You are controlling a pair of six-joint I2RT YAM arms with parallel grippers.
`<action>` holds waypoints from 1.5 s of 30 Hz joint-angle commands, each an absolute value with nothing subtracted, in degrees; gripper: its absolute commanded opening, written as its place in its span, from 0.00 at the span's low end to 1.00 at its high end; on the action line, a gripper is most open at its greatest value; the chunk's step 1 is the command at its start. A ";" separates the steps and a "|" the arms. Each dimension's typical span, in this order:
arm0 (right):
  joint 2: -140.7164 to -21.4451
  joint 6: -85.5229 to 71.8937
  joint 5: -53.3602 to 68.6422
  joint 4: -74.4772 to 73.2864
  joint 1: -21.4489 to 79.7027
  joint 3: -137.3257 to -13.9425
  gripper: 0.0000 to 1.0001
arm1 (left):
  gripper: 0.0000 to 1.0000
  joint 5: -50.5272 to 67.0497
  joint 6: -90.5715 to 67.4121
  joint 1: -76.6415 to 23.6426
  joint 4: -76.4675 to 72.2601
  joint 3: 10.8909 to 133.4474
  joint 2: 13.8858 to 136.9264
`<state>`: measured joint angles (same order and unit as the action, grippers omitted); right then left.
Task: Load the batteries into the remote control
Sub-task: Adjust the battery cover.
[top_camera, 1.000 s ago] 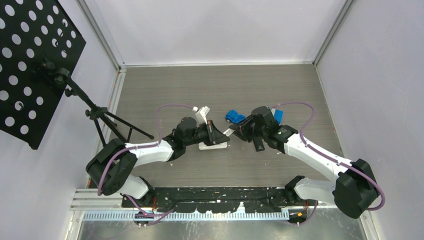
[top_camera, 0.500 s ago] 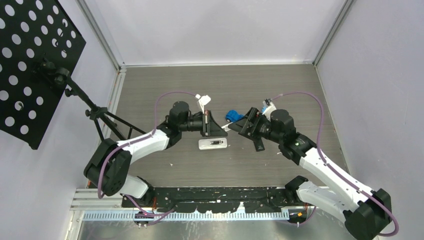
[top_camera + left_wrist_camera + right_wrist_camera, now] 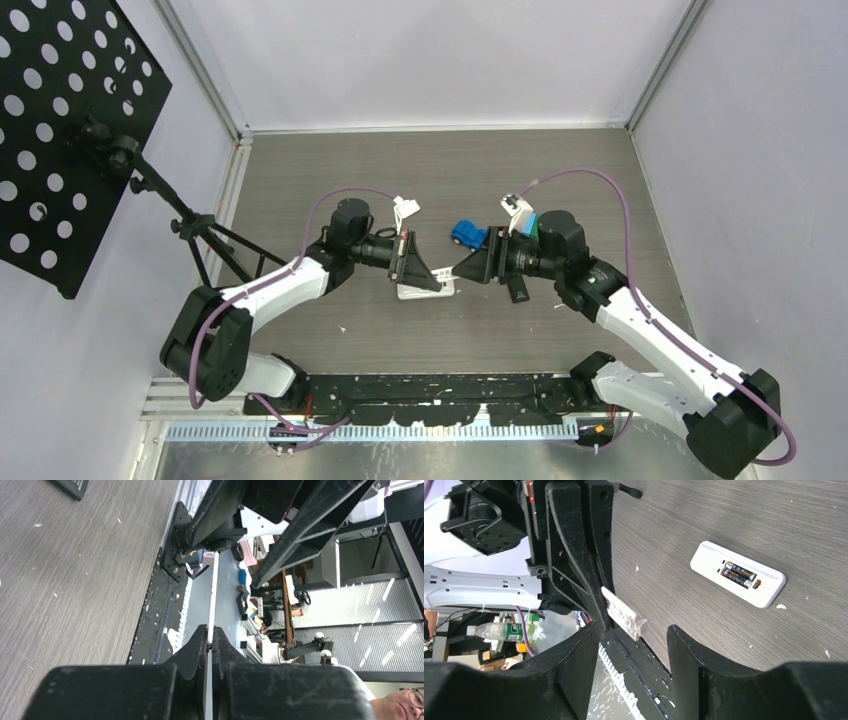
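Observation:
The white remote control [image 3: 769, 587] lies back-up on the table, partly under the left gripper in the top view [image 3: 410, 293]. Two dark batteries [image 3: 739, 575] sit side by side in its open compartment. My left gripper [image 3: 434, 274] [image 3: 210, 632] is shut on a thin white battery cover [image 3: 623, 612] [image 3: 215, 590], held above the remote. My right gripper [image 3: 464, 269] [image 3: 634, 630] faces it, open, with its jaws on either side of the cover's free end and gaps showing on both sides.
A blue toy car [image 3: 466, 234] stands behind the grippers. A small black object [image 3: 516, 290] lies right of the remote. A tripod [image 3: 205, 240] with a black perforated board [image 3: 60, 120] stands at the left wall. White crumbs dot the table.
The left gripper lifted off the remote with the cover. The right gripper swung left to face it, and its jaws widened and then narrowed round the cover's end.

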<state>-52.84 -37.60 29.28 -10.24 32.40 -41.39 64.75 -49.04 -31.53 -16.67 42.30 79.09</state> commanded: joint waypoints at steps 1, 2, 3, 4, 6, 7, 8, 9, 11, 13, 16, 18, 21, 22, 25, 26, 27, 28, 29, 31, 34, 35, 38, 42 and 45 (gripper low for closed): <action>-55.54 -35.15 32.71 -6.82 32.34 -44.00 0.56 | 0.00 67.59 -45.27 -31.55 -11.64 44.57 77.08; -56.04 -35.54 33.63 -5.94 32.34 -43.92 0.55 | 0.00 67.39 -45.26 -31.54 -11.42 44.54 77.07; -56.45 -35.85 34.34 -5.29 32.34 -43.82 0.54 | 0.00 67.40 -45.26 -31.55 -11.08 44.56 77.08; -56.70 -35.98 35.35 -4.58 32.34 -43.73 0.52 | 0.00 67.37 -45.41 -31.55 -10.95 44.56 77.21; -56.94 -36.31 36.86 -3.18 32.35 -43.31 0.49 | 0.00 67.09 -45.53 -31.55 -10.67 44.73 77.34; -56.83 -36.42 38.03 -2.36 32.37 -42.96 0.48 | 0.00 67.08 -45.57 -31.55 -10.59 44.81 77.54; -56.67 -36.67 39.15 -1.27 32.41 -42.45 0.46 | 0.00 67.15 -45.73 -31.55 -10.56 44.89 77.60; -56.29 -37.28 40.22 -0.48 32.47 -41.84 0.45 | 0.00 67.21 -45.78 -31.55 -10.55 44.91 77.64; -55.87 -37.87 41.65 1.99 32.43 -41.49 0.44 | 0.00 67.24 -45.93 -31.51 -10.63 44.91 77.71; -55.96 -37.42 42.06 0.93 32.43 -41.72 0.43 | 0.00 67.40 -45.97 -31.53 -10.76 44.93 77.65; -56.44 -35.20 38.92 -4.02 32.43 -42.37 0.48 | 0.00 67.42 -46.05 -31.55 -10.94 44.92 77.52; -56.74 -34.27 35.53 -6.01 32.43 -42.41 0.54 | 0.00 67.46 -46.06 -31.55 -11.03 44.84 77.36; -57.77 -33.67 33.72 -6.88 32.43 -42.38 0.58 | 0.00 67.42 -46.05 -31.55 -11.24 44.65 77.07; -58.21 -33.99 34.47 -6.38 32.42 -42.39 0.58 | 0.00 67.37 -46.05 -31.55 -11.31 44.58 77.00; -59.21 -36.52 39.19 -2.87 32.43 -42.17 0.49 | 0.00 67.39 -46.21 -31.54 -11.18 44.56 76.89; -59.19 -37.54 40.07 -1.26 32.42 -42.00 0.46 | 0.00 67.34 -46.23 -31.55 -11.16 44.56 76.86; -58.97 -38.37 40.89 -0.47 32.43 -41.67 0.44 | 0.00 67.44 -46.23 -31.55 -11.16 44.56 76.90; -58.63 -39.07 41.48 1.51 32.43 -41.50 0.41 | 0.00 67.44 -46.30 -31.55 -11.09 44.56 76.78; -58.36 -39.44 42.07 2.36 32.39 -41.37 0.39 | 0.00 67.34 -46.32 -31.55 -11.01 44.56 76.75; -57.89 -39.96 43.11 3.12 32.43 -41.16 0.33 | 0.00 67.26 -46.36 -31.53 -10.99 44.56 76.75; -57.50 -40.79 44.63 4.18 32.43 -40.98 0.20 | 0.00 66.73 -46.49 -31.47 -10.54 44.85 76.99; -57.41 -41.02 44.72 4.09 32.43 -41.04 0.16 | 0.00 66.33 -46.49 -31.32 -10.35 44.98 77.07; -57.54 -41.22 44.70 3.63 32.44 -41.19 0.04 | 0.00 65.46 -46.71 -30.82 -10.27 45.17 76.99; -57.97 -41.14 42.37 2.77 32.43 -41.23 0.00 | 0.26 64.47 -47.10 -30.18 -10.05 45.35 76.74; -58.86 -40.72 39.32 1.29 32.39 -41.27 0.00 | 0.56 62.08 -46.71 -28.87 -9.18 44.73 75.12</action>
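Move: Just off the right hand's fingertips, the battery cover sits about 3 cm to its left, level with it in depth and height, already held by the left hand. From the left hand the cover's middle is some 3 cm ahead and 1 cm right. The open white remote lies roughly 17 cm below, some 6 cm left of the right hand; the blue toy truck is about 13 cm ahead of that hand, 4 cm right. Easing about 2 cm left and 1 cm back, with two shallow dips that recover, the right hand brings its half-open fingers around the cover's free end, swings some 10 degrees counter-clockwise and shuts them to pinch it. The left hand backs off about 1 cm and keeps its pinch until, right at the end, its fingers part and release the cover. ##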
